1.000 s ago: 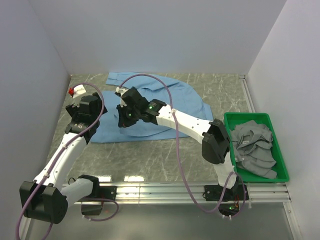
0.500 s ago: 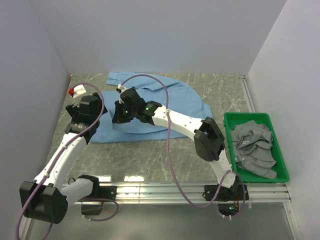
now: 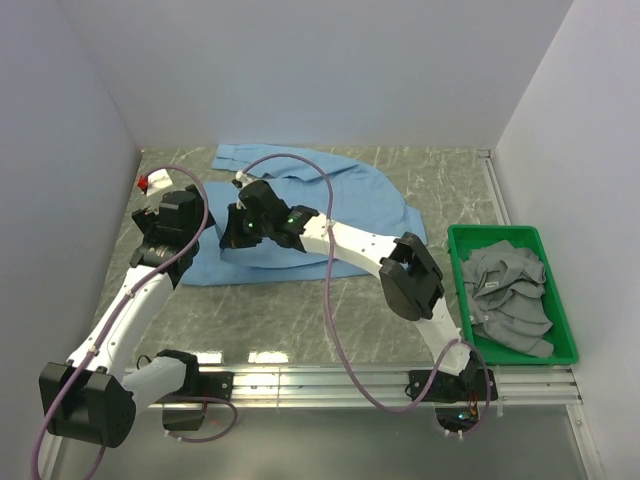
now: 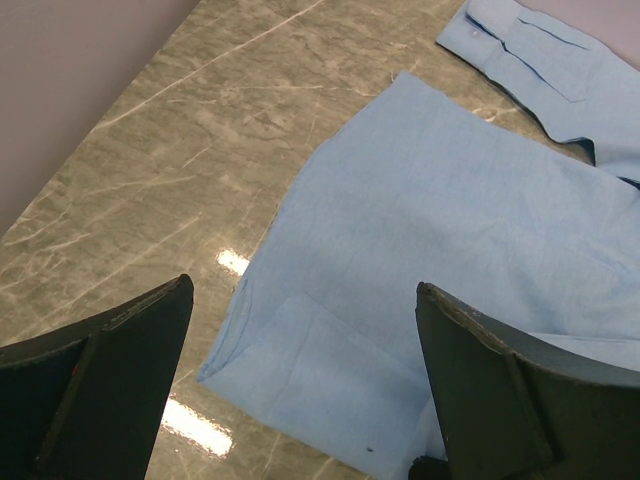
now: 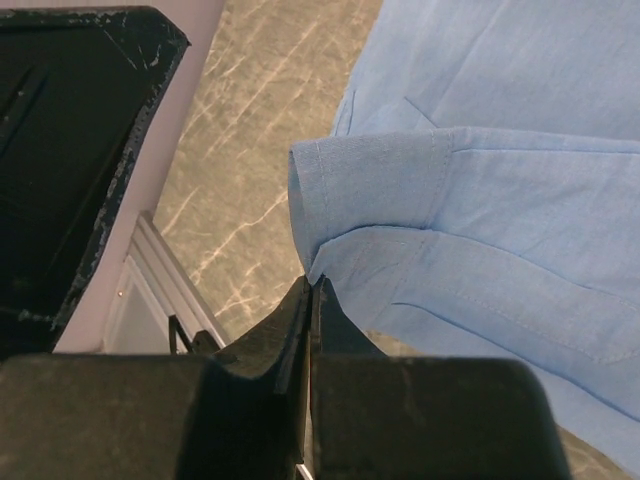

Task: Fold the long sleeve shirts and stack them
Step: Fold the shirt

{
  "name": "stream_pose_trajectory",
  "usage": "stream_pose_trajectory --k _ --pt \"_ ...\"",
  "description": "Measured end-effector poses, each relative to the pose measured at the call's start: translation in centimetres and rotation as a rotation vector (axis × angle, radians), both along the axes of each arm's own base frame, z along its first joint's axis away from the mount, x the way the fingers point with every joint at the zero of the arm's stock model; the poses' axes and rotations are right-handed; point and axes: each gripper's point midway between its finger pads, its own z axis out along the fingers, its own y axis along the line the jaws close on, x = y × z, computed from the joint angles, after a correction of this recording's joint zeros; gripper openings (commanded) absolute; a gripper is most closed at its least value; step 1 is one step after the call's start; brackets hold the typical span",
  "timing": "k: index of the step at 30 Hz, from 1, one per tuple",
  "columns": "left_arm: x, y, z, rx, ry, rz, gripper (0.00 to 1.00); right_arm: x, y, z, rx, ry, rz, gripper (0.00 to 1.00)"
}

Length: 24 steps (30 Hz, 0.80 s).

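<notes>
A light blue long sleeve shirt (image 3: pixel 350 190) lies spread on the marble table, its collar end toward the right. My right gripper (image 3: pixel 238 236) reaches across it and is shut on a cuffed edge of the shirt (image 5: pixel 370 185), which curls up from the pinched jaws of the right gripper (image 5: pixel 312 285). My left gripper (image 3: pixel 170 228) hangs over the shirt's left side, apart from the cloth. In the left wrist view the left gripper (image 4: pixel 302 287) is open above a folded corner of the shirt (image 4: pixel 440 230), with nothing between its fingers.
A green tray (image 3: pixel 562 300) at the right holds several grey cloths (image 3: pixel 510 290). A small red and white part of my left gripper shows at the back left by the wall. White walls close in the table on three sides.
My right gripper has moved a little to the left, carrying the pinched edge of the shirt with it. The left arm has stayed still.
</notes>
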Motion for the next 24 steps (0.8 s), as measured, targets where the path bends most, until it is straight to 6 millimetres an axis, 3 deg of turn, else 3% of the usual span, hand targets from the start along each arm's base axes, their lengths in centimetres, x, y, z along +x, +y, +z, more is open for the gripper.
stream_pose_trajectory --k 3,7,10,13,17,20,24 --pt "0.0 -0.1 0.0 -0.003 0.0 -0.005 0.99 -0.1 0.3 -0.4 0.005 0.01 0.007 0.0" --pt "0.0 -0.1 0.0 -0.003 0.001 -0.006 0.99 -0.4 0.6 -2.2 -0.014 0.036 0.018 0.08" --pt "0.1 -0.2 -0.1 -0.007 0.001 -0.012 0.99 -0.8 0.8 -3.7 -0.03 0.064 0.034 0.3" --pt "0.1 -0.4 -0.1 -0.012 0.002 -0.022 0.99 -1.2 0.8 -4.3 -0.04 0.072 0.051 0.44" --pt "0.2 -0.8 -0.2 -0.024 0.003 -0.039 0.99 -1.1 0.7 -4.3 -0.054 0.043 0.062 0.54" --pt "0.3 -1.3 -0.3 -0.044 0.003 -0.06 0.99 -0.7 -0.7 -3.8 -0.085 0.008 0.053 0.55" --pt "0.4 -2.5 -0.3 -0.095 0.01 -0.109 0.99 -0.1 -5.2 -1.3 -0.094 -0.018 -0.003 0.56"
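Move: The right hand still pinches the folded sleeve's cuff above the shirt's near left corner, which lies about 9 cm to its left, 5 cm back and 9 cm below. The body's far left corner is some 17 cm ahead and 6 cm left; the far sleeve's cuff, about 24 cm ahead and 1 cm left. From the left hand, the near left corner is roughly 11 cm back, 4 cm left and 13 cm lower. Right hand lowers the cuff 4 cm, opens halfway, then lifts away right some 6 cm; left eases right. ##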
